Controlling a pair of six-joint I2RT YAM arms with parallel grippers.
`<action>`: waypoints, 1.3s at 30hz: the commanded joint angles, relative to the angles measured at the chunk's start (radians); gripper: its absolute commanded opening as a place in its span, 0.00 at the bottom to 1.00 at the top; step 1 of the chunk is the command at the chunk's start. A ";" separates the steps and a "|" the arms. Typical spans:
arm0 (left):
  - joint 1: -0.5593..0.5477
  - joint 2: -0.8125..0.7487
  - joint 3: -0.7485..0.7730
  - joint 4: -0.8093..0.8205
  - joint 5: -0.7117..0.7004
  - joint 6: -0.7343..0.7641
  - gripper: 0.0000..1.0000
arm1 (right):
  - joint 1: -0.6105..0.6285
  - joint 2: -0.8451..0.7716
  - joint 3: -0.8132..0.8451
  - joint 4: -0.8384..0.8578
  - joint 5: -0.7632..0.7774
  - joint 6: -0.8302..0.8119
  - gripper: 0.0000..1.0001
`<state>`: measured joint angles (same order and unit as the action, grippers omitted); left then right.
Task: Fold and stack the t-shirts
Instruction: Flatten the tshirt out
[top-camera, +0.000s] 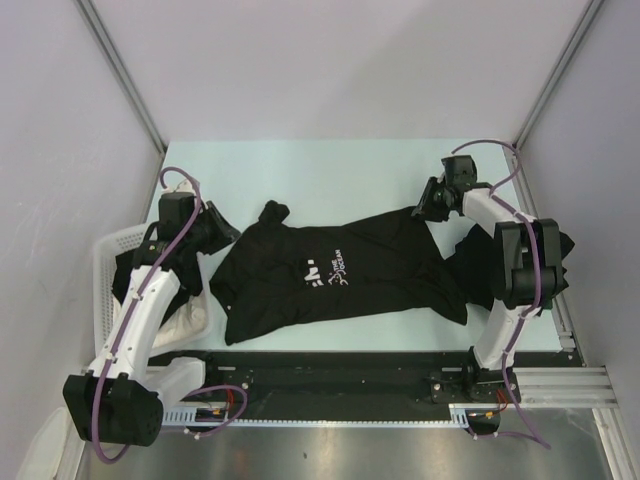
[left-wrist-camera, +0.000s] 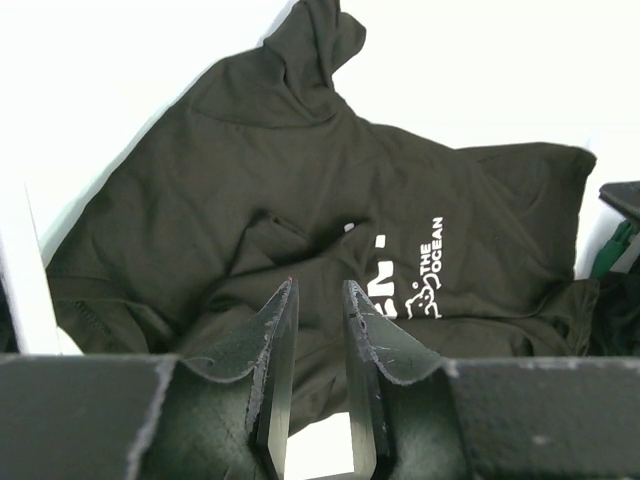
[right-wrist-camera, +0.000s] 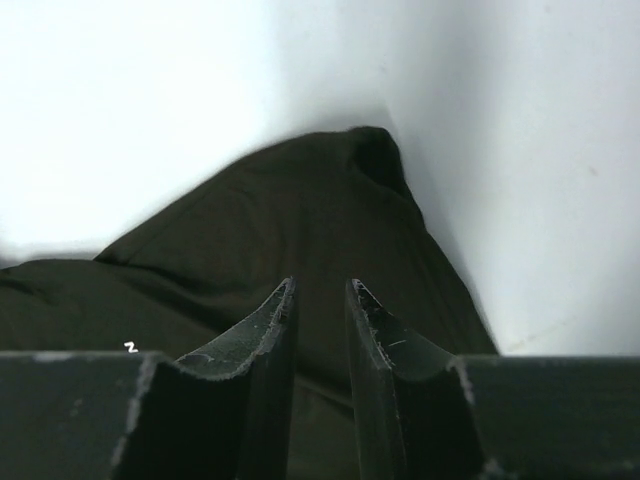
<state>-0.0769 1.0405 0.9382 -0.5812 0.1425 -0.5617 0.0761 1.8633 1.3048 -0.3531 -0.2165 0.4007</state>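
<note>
A black t-shirt (top-camera: 330, 275) with white lettering lies spread and wrinkled across the middle of the table, and it fills the left wrist view (left-wrist-camera: 300, 180). My left gripper (top-camera: 215, 235) hovers at its left edge; its jaws (left-wrist-camera: 318, 285) stand narrowly open with nothing between them. My right gripper (top-camera: 425, 205) is at the shirt's far right corner, over the black fabric (right-wrist-camera: 300, 230); its jaws (right-wrist-camera: 320, 283) are also narrowly open and hold nothing. More black t-shirts lie bunched in the basket (top-camera: 125, 275) and under the right arm (top-camera: 565, 250).
A white lattice basket (top-camera: 108, 250) stands at the table's left edge, with a white cloth (top-camera: 185, 320) inside it. Grey walls close in the left, back and right sides. A black rail (top-camera: 340, 365) runs along the near edge.
</note>
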 joint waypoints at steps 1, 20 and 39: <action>-0.008 -0.017 0.034 -0.014 0.005 0.037 0.29 | 0.004 0.016 0.063 0.094 -0.009 -0.039 0.30; -0.009 -0.002 0.057 -0.023 0.012 0.055 0.29 | 0.007 0.091 0.119 0.105 0.017 -0.180 0.31; -0.015 0.000 0.063 -0.037 0.020 0.068 0.29 | 0.010 0.235 0.261 0.095 0.042 -0.278 0.31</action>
<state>-0.0830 1.0420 0.9577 -0.6167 0.1440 -0.5152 0.0811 2.0491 1.4914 -0.2707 -0.1734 0.1551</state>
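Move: About 5 cm ahead of the right hand, 1 cm to its left and some 5 cm below, is the t-shirt's far right corner. From that hand the white lettering lies roughly 16 cm left and 11 cm back, and the dark garment pile about 16 cm right and 11 cm back. From the left hand, the corner is some 12 cm ahead, 32 cm to the right and 17 cm down. Reaching about 6 cm forward, the right hand travels above the cloth to the t-shirt's far right corner, rising a centimetre first, then sinking about 2 cm as it goes on. Its wrist rolls left side down by 10 degrees, with the fingertips swinging a little counter-clockwise and up; the fingers stay partly open, with no contact to be seen. ##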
